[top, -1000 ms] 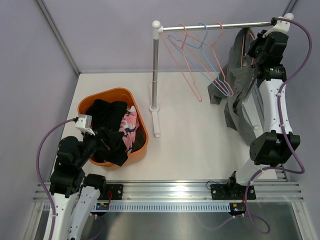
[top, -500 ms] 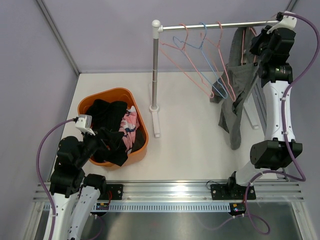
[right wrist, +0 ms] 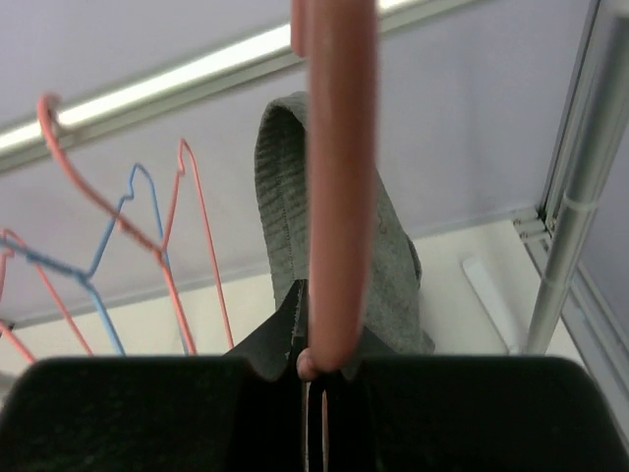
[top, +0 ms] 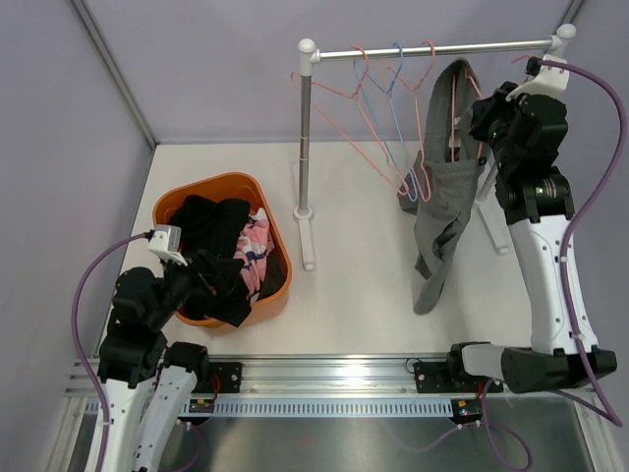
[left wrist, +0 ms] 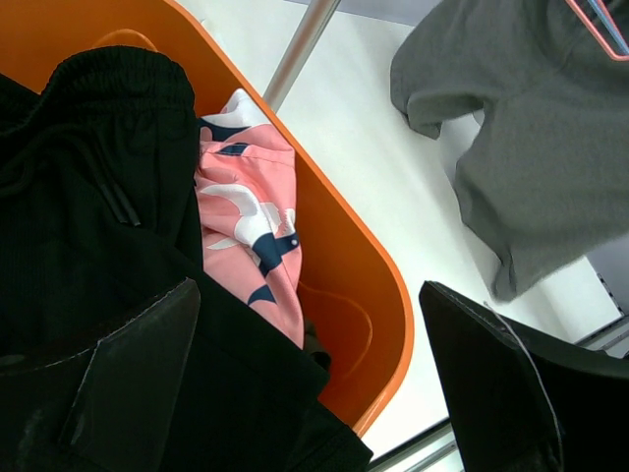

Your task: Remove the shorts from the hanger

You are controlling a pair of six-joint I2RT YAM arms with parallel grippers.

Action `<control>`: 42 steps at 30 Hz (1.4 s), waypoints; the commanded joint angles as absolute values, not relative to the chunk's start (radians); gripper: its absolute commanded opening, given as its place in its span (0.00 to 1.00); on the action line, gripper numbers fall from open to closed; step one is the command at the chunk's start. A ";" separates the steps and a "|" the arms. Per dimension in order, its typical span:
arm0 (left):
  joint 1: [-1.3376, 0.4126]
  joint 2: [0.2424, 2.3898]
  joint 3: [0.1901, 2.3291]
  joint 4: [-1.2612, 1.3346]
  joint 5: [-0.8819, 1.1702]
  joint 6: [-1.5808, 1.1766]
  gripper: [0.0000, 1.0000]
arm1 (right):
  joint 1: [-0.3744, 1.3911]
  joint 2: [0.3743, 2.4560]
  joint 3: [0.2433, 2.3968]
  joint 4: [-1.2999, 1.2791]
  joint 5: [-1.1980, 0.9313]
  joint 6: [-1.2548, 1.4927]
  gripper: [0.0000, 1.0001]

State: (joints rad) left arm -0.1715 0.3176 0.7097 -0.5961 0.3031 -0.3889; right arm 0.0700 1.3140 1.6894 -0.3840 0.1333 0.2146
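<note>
The grey shorts [top: 437, 206] hang draped over a pink hanger [top: 453, 98] just below the rail [top: 432, 48]. My right gripper [top: 476, 126] is shut on that hanger. In the right wrist view the jaws [right wrist: 319, 369] pinch the pink hanger rod [right wrist: 339, 177], with the grey waistband [right wrist: 285, 197] behind it. My left gripper [top: 201, 273] is open and empty over the orange basket [top: 211, 180]. The black shorts [top: 211, 221] and the pink printed shorts [top: 254, 246] lie in the basket. In the left wrist view the open fingers [left wrist: 128, 374] frame both pairs, black [left wrist: 88, 197] and pink [left wrist: 246, 216]. I cannot make out the olive shorts.
Empty pink and blue hangers [top: 393, 108] hang tilted on the rail left of the grey shorts. The rack's pole [top: 307, 138] and foot [top: 308, 241] stand mid-table, right of the basket. Purple walls close in the table at the back and sides.
My right arm has swung left and nearer with the hanger. The grey shorts have moved off the right wall and now hang long. The empty hangers have swung. The left arm has not moved.
</note>
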 commanded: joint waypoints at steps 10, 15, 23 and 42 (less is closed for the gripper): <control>-0.181 0.362 0.704 -0.558 0.314 -0.382 0.99 | 0.164 0.910 1.332 -0.586 0.146 0.348 0.00; -0.181 0.377 0.704 -0.560 0.318 -0.382 0.99 | 0.244 0.861 1.177 -0.726 0.104 0.387 0.00; -0.187 0.376 0.698 -0.545 0.357 -0.376 0.99 | 0.385 0.713 0.985 -0.715 0.086 0.482 0.00; -0.526 0.615 0.724 -0.462 0.263 -0.411 0.99 | 1.230 1.100 1.295 -0.747 0.598 0.583 0.00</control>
State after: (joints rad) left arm -0.3931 0.5575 0.7006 -0.5457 0.3717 -0.3851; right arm 1.2041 1.1046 1.1687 -0.7734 0.4637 0.5766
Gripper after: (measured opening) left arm 0.988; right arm 0.100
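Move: The right hand already pinches the pink hanger's neck, with the gray shorts hanging on it, their middle about 8 cm to its left, 5 back and 18 below. It takes them to the open left gripper, roughly 50 cm left, 22 back and 20 lower. The empty hangers stand some 18 cm left and 4 farther out, the rack's left post 38 left and level. From the left hand, the shorts lie about 43 cm right and 18 ahead. Back and steeply down from the rail first, then sweeping left as it still draws back, the right hand carries the hanger and gray shorts towards the open left gripper, roughly 25 cm along each direction, tipping fingers down about 35 degrees, turning counter-clockwise as much, grip kept. The left hand, fingers wide, slips 6 cm right and a little down to meet them, turning clockwise. ##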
